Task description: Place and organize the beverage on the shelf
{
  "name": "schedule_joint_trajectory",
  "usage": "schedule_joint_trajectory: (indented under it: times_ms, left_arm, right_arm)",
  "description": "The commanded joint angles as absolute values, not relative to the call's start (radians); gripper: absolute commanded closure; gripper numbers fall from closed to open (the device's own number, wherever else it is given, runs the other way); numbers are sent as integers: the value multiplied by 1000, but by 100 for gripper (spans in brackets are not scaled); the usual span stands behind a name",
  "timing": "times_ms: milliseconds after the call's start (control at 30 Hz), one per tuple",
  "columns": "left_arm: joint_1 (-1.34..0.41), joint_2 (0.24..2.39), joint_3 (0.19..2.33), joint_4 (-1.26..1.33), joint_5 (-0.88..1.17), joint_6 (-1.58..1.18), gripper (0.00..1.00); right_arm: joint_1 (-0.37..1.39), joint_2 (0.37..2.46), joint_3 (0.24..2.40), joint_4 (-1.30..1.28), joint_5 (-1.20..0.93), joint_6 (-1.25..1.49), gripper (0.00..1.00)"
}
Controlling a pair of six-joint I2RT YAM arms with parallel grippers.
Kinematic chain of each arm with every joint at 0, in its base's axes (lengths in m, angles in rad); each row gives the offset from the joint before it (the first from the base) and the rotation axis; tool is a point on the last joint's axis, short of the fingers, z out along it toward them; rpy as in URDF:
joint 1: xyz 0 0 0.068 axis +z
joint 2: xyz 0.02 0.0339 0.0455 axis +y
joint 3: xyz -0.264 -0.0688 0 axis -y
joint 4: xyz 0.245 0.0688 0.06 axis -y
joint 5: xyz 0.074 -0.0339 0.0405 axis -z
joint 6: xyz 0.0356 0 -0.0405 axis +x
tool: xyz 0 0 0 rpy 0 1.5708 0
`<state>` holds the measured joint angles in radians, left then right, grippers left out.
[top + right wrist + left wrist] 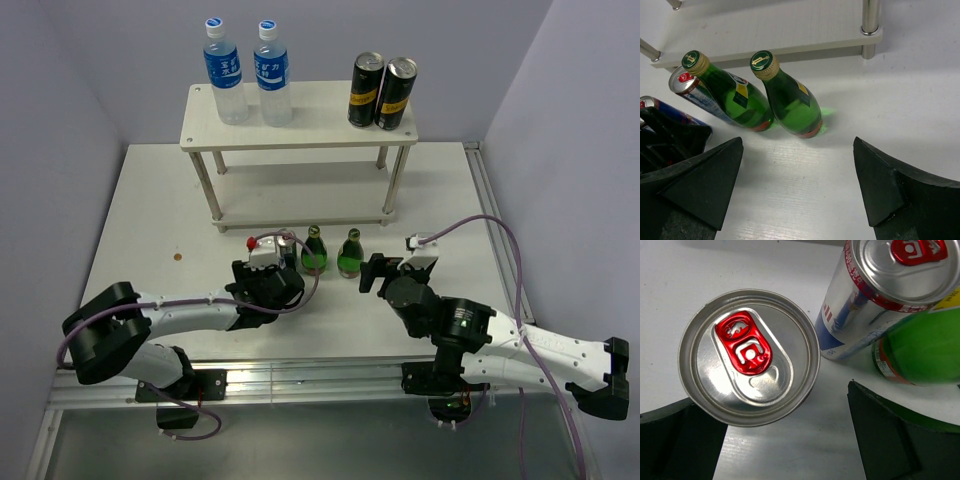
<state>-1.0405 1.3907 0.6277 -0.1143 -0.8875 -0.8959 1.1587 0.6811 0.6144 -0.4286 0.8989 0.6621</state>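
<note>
The shelf (300,120) stands at the back of the table; its top board holds two water bottles (225,72) and two black-and-gold cans (380,92). In front of it stand two silver cans with red tabs and two green glass bottles (314,252) (350,255). My left gripper (785,440) is open, just in front of one silver can (749,357), its left finger in line with it and below the can's rim. The second silver can (875,295) and a green bottle (925,347) stand just beyond. My right gripper (797,190) is open and empty, a little short of the nearer green bottle (790,100).
The shelf's lower board (780,30) is bare, with a metal leg (870,17) at its right corner. Grey walls close in the table on the left, back and right. A small brown spot (177,257) lies on the table at the left.
</note>
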Motion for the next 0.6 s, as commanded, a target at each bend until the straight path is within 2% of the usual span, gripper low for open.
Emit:
schedule_joint_trajectory:
  times_ms: [0, 100, 400, 467, 567]
  left_arm:
    - [-1045, 1420, 637, -20, -977, -920, 1]
    - [-1043, 1436, 626, -9, -1015, -925, 3]
    - [-962, 1471, 572, 107, -1025, -891, 20]
    - [-937, 1480, 566, 135, -1012, -888, 28]
    - [-919, 1483, 555, 170, -999, -855, 54]
  right_arm:
    - [1164, 650, 600, -436, 927, 673, 2]
    - [1163, 647, 597, -440, 925, 676, 2]
    - [1163, 661, 597, -440, 925, 680, 2]
    - [1164, 664, 597, -445, 927, 681, 2]
    - [1164, 667, 598, -446, 931, 683, 2]
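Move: The nearer silver-blue can stands about 4 cm ahead of the left hand and some 3 cm to its left, its middle roughly 1 cm lower. The second can is about 9 cm ahead and 3 cm to the right. The left green bottle is about 9 cm ahead and 9 cm right, the right one 9 cm ahead and 17 cm right. From the right hand the nearer can lies about 25 cm left, 8 cm ahead and 14 cm lower. The left hand's open fingers come round the upper part of the nearer can and close to about half, the pads meeting its sides by the end. To get there the hand slides forward and to the left, about 5 cm in all at nearly the same height, turning some 10 degrees counter-clockwise, with the fingers tipping up slightly. ##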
